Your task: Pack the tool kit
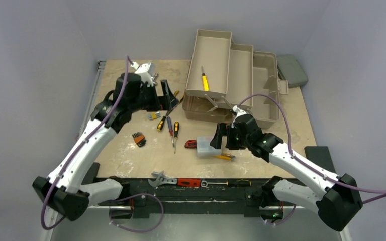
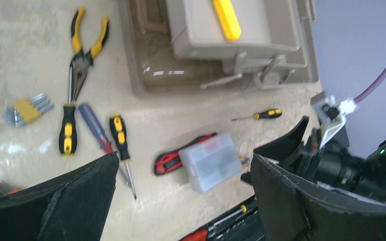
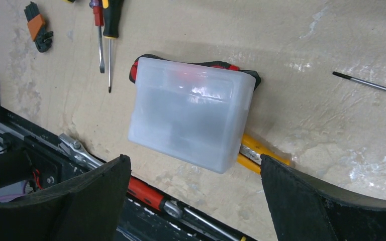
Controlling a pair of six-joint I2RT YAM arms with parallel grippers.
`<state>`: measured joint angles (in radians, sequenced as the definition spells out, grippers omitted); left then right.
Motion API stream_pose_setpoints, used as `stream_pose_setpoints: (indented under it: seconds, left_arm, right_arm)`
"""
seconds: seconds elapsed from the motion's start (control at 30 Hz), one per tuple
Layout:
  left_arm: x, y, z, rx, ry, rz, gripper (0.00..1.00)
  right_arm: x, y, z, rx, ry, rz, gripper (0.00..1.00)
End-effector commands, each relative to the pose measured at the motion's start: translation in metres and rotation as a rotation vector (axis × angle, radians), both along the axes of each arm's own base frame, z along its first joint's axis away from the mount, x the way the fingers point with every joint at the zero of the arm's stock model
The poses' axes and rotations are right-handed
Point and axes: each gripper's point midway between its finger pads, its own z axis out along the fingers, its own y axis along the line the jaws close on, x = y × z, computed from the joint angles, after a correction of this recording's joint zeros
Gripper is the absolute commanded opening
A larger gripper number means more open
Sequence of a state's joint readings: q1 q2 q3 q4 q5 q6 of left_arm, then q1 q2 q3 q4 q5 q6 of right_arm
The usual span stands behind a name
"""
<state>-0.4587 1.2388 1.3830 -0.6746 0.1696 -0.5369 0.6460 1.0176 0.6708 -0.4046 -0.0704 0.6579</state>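
The beige toolbox (image 1: 241, 85) stands open at the back with its fold-out trays spread; a yellow-handled tool (image 1: 204, 81) lies in the top tray. My left gripper (image 1: 168, 98) is open and empty, above the table left of the toolbox (image 2: 216, 50). My right gripper (image 3: 196, 201) is open and empty, just above a translucent white box (image 3: 191, 120) that rests on a red utility knife (image 3: 221, 65) and a yellow tool (image 3: 259, 150). In the top view this gripper (image 1: 221, 140) is beside the box (image 1: 207, 147).
Several screwdrivers (image 1: 168, 125), pliers (image 2: 83, 55), a yellow hex-key set (image 2: 25, 108), an orange hex-key set (image 1: 139, 138) and a small screwdriver (image 2: 261, 114) lie loose. A wrench (image 1: 163, 178) and tools lie on the black front rail. A grey case (image 1: 292, 70) sits back right.
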Motion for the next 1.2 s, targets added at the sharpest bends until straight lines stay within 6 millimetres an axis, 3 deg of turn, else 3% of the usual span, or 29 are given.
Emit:
stream_pose_setpoints:
  seconds: [0.0,0.13,0.3,0.47,0.63,0.8,1.17]
  left_arm:
    - [-0.01,0.007,-0.032,-0.092,-0.041,0.07,1.0]
    - [-0.039,-0.008,-0.078,-0.168,0.033,-0.031,1.0]
    - [-0.059,-0.035,-0.13,-0.179,0.127,-0.117,1.0]
    - [-0.071,-0.051,-0.168,-0.183,0.188,-0.121,1.0]
    - [-0.079,-0.061,-0.19,-0.245,0.234,-0.123,1.0]
    - [-0.09,-0.084,-0.205,-0.311,0.288,-0.201,1.0]
    - [-0.083,-0.117,-0.219,-0.368,0.352,-0.27,0.75]
  right_arm:
    - [0.006,0.017,0.005,0.075,-0.033,0.029,0.99]
    - [0.006,0.017,0.006,0.147,-0.046,-0.023,0.99]
    - [0.002,0.022,0.011,0.36,-0.119,-0.077,0.99]
    - [0.003,0.021,-0.008,0.415,-0.073,-0.103,0.99]
    - [0.001,0.013,-0.027,0.593,-0.02,-0.126,0.99]
    - [-0.002,0.019,-0.03,0.631,0.024,-0.074,0.99]
    - [0.003,0.036,-0.031,0.681,0.099,-0.016,0.95]
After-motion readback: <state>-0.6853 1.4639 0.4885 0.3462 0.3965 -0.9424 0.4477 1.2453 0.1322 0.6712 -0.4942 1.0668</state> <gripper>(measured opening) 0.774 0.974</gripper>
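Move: The clear plastic box lies well below the left hand, some 26 cm down, about 15 cm to its right and 10 cm nearer the base. From the right hand, the same box is roughly 6 cm to the left, about 1 cm farther out and 8 cm down. A red-black utility knife runs along the box's far side, about 4 cm left and 2 cm out from the box's middle; a yellow cutter sticks out some 6 cm right of the middle and 4 cm nearer. The left hand, open, drops about 25 cm beside the clear box, drawing back some 10 cm, then swinging about 9 cm right towards the box's left side while the wrist turns some 30 degrees so the fingers point more to the right and down, and the fingers begin to close late on. The right hand stays wide open and sinks about 6 cm at the box's right side, tipping some 35 degrees so its fingers lie flatter and aim left at the box, then eases about 2 cm left to face the left hand across it. ##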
